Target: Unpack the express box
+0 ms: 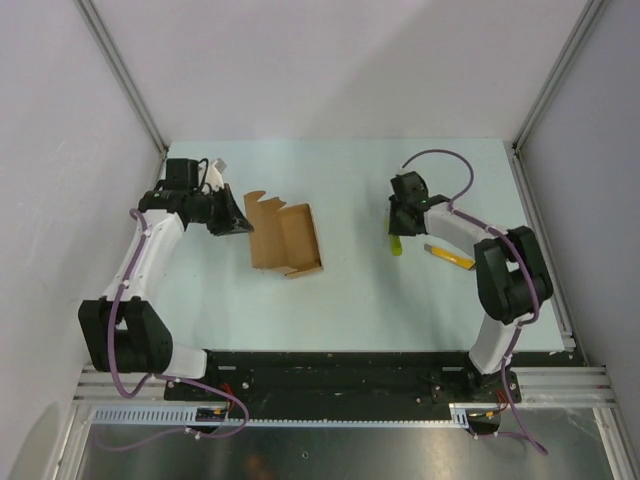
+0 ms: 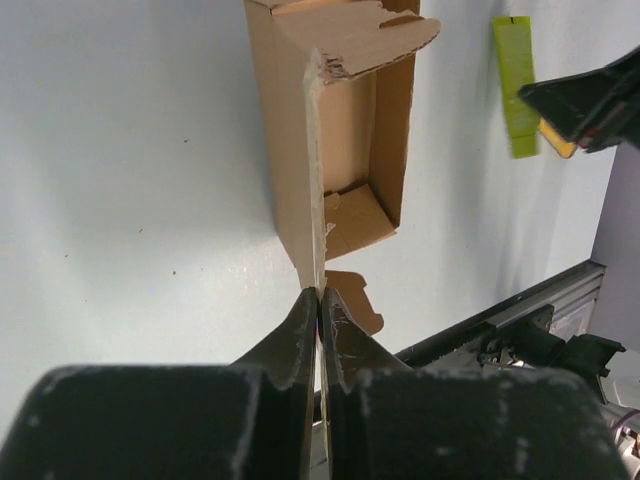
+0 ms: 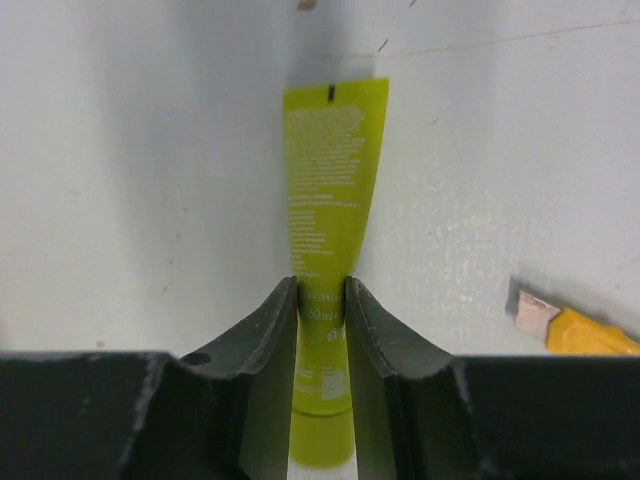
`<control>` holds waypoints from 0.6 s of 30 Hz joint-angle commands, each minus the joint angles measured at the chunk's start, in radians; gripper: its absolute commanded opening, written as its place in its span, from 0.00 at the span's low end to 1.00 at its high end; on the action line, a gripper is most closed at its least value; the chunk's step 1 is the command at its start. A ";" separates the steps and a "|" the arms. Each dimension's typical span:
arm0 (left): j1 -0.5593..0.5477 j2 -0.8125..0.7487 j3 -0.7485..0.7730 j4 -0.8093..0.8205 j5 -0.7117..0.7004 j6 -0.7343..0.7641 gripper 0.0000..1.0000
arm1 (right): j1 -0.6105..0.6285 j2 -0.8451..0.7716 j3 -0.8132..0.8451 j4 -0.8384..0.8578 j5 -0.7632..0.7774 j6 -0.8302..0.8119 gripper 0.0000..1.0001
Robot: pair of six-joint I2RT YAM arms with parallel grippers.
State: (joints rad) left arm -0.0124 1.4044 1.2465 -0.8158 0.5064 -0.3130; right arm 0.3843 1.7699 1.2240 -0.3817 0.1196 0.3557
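Note:
The express box lies open on the table left of centre, and its brown inside looks bare. My left gripper is at the box's left side. In the left wrist view its tips are shut on the thin edge of the cardboard flap, which stands on edge. Right of centre, my right gripper points down at the table. The wrist view shows that gripper shut on the lower part of a yellow-green tube, low over the table.
A yellow-and-black utility knife lies on the table just right of the tube, also seen as the knife in the right wrist view. Grey walls enclose the table on the left, back and right. The black base rail runs along the near edge.

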 commanded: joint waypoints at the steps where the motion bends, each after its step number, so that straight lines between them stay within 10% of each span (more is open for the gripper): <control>1: 0.009 0.004 0.065 -0.014 0.027 0.029 0.06 | 0.051 0.069 -0.001 0.041 0.135 -0.038 0.31; 11: 0.009 0.047 0.108 -0.011 0.029 0.028 0.21 | 0.056 0.086 -0.001 0.015 0.107 -0.017 0.48; 18: 0.009 0.047 0.168 -0.005 0.029 0.025 0.57 | 0.038 -0.024 -0.001 0.000 0.068 -0.001 0.74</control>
State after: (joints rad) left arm -0.0120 1.4551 1.3441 -0.8337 0.5095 -0.3004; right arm 0.4362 1.8534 1.2171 -0.3870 0.2016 0.3408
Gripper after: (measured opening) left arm 0.470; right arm 0.705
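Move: The green tube is already in the right fingers, its middle some 2 cm ahead of the grip; the bare table for it lies about 5 cm below, 1 cm back and 1 cm left. The yellow knife is roughly 10 cm right and 4 cm back at table height, the cardboard box about 21 cm left and 1 cm back. From the left hand, pinching its lid edge, the box's middle lies about 9 cm right, 5 cm ahead, 12 cm below. The green tube is lowered about 5 cm to the table, left of the yellow knife, the right hand easing back 1 cm; those fingers then spread well apart to let go and start rising, 1 cm so far. The box lid, pinched at its edge until now, is released as the left fingers open to about half while that hand drifts some 2 cm forward and nearly as far up. ##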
